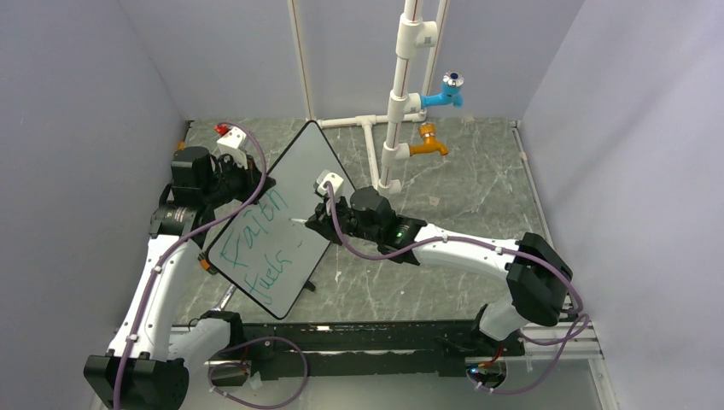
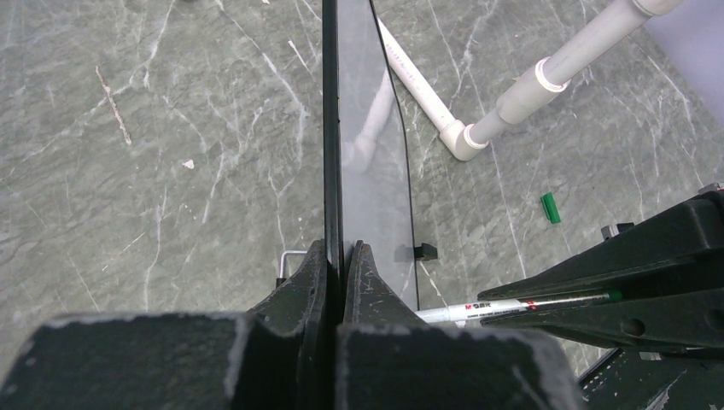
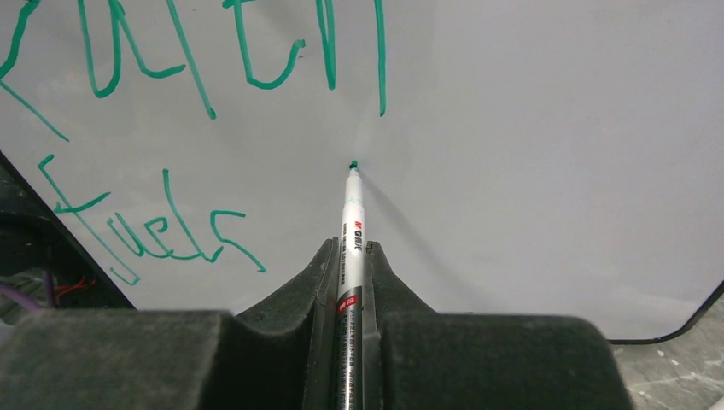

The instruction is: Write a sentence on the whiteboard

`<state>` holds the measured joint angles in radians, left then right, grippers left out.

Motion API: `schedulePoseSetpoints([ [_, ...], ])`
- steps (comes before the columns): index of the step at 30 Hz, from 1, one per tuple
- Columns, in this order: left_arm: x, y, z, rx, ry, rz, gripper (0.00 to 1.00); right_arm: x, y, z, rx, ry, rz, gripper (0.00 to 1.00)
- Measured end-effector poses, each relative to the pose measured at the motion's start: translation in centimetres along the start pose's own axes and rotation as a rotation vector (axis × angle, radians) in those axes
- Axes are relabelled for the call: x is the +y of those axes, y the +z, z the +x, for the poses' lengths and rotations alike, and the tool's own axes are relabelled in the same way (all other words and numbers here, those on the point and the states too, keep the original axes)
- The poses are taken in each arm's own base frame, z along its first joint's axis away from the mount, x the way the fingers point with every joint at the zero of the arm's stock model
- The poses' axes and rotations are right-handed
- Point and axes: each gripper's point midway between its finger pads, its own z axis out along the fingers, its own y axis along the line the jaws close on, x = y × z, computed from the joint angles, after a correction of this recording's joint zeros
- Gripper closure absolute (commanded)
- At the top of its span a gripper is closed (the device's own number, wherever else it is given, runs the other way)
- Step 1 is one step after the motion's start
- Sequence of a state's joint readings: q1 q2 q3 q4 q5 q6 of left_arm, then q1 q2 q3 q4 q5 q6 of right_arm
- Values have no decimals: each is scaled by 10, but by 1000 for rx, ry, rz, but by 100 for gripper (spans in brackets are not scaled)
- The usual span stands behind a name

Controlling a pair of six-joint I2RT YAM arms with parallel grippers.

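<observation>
The whiteboard [image 1: 294, 184] stands tilted on edge on the table, and my left gripper [image 1: 253, 181] is shut on its left rim. In the left wrist view the board's black edge [image 2: 331, 128] runs between the closed left gripper [image 2: 341, 249]. The sentence [image 1: 260, 235] is green handwriting in two lines, "Faith" [image 3: 248, 60] above "fuels" [image 3: 162, 231]. My right gripper [image 3: 351, 248] is shut on a white marker [image 3: 352, 213]. Its green tip [image 3: 353, 164] rests at the board's face [image 3: 529, 154], just below the end of the upper line. The marker [image 2: 487, 309] also shows from the side.
A white pipe frame [image 1: 394, 111] stands at the back with a blue tap [image 1: 448, 90] and an orange tap [image 1: 429, 145]. A small green cap [image 2: 551, 207] lies on the marble table [image 1: 478, 196]. Grey walls close in both sides.
</observation>
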<state>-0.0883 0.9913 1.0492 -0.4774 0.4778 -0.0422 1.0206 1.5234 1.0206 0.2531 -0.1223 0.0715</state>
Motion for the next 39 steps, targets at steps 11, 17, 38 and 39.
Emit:
schedulePoseSetpoints([
  [11, 0, 0, 0, 0, 0, -1, 100, 20, -2, 22, 38, 15, -68, 100],
  [17, 0, 0, 0, -1, 0, 0, 100, 27, -4, 41, 77, 25, -82, 100],
  [38, -1, 0, 0, -2, 0, 3, 100, 6, -12, 73, 142, 9, 23, 100],
  [39, -1, 0, 0, -2, 0, 3, 100, 4, -13, 73, 144, 6, 30, 100],
])
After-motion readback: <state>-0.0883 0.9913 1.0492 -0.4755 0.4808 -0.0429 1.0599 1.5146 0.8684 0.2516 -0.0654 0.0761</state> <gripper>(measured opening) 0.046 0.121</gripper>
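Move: The right hand's marker tip is already on the whiteboard, about 5 cm left of the hand and 2 cm ahead. The lower dash, near which the stroke will end, lies about 4 cm left, level fore and aft, and 8 cm below. "Fuels" is centred 7 cm back, 10 cm left and 8 cm down; the n of the upper word is 3 cm ahead, 7 cm left, 4 cm up. From the left hand the dash is some 6 cm back, 7 cm right and 17 cm below. Down the board in a C-shaped sweep, the right hand draws the marker tip along the surface: first back and down, then down and a little right, about 6.5 cm lower in all, then forward and right at one height beside the lower dash. The gripped marker dips slightly; the left hand keeps its pinch on the board's upper edge. ##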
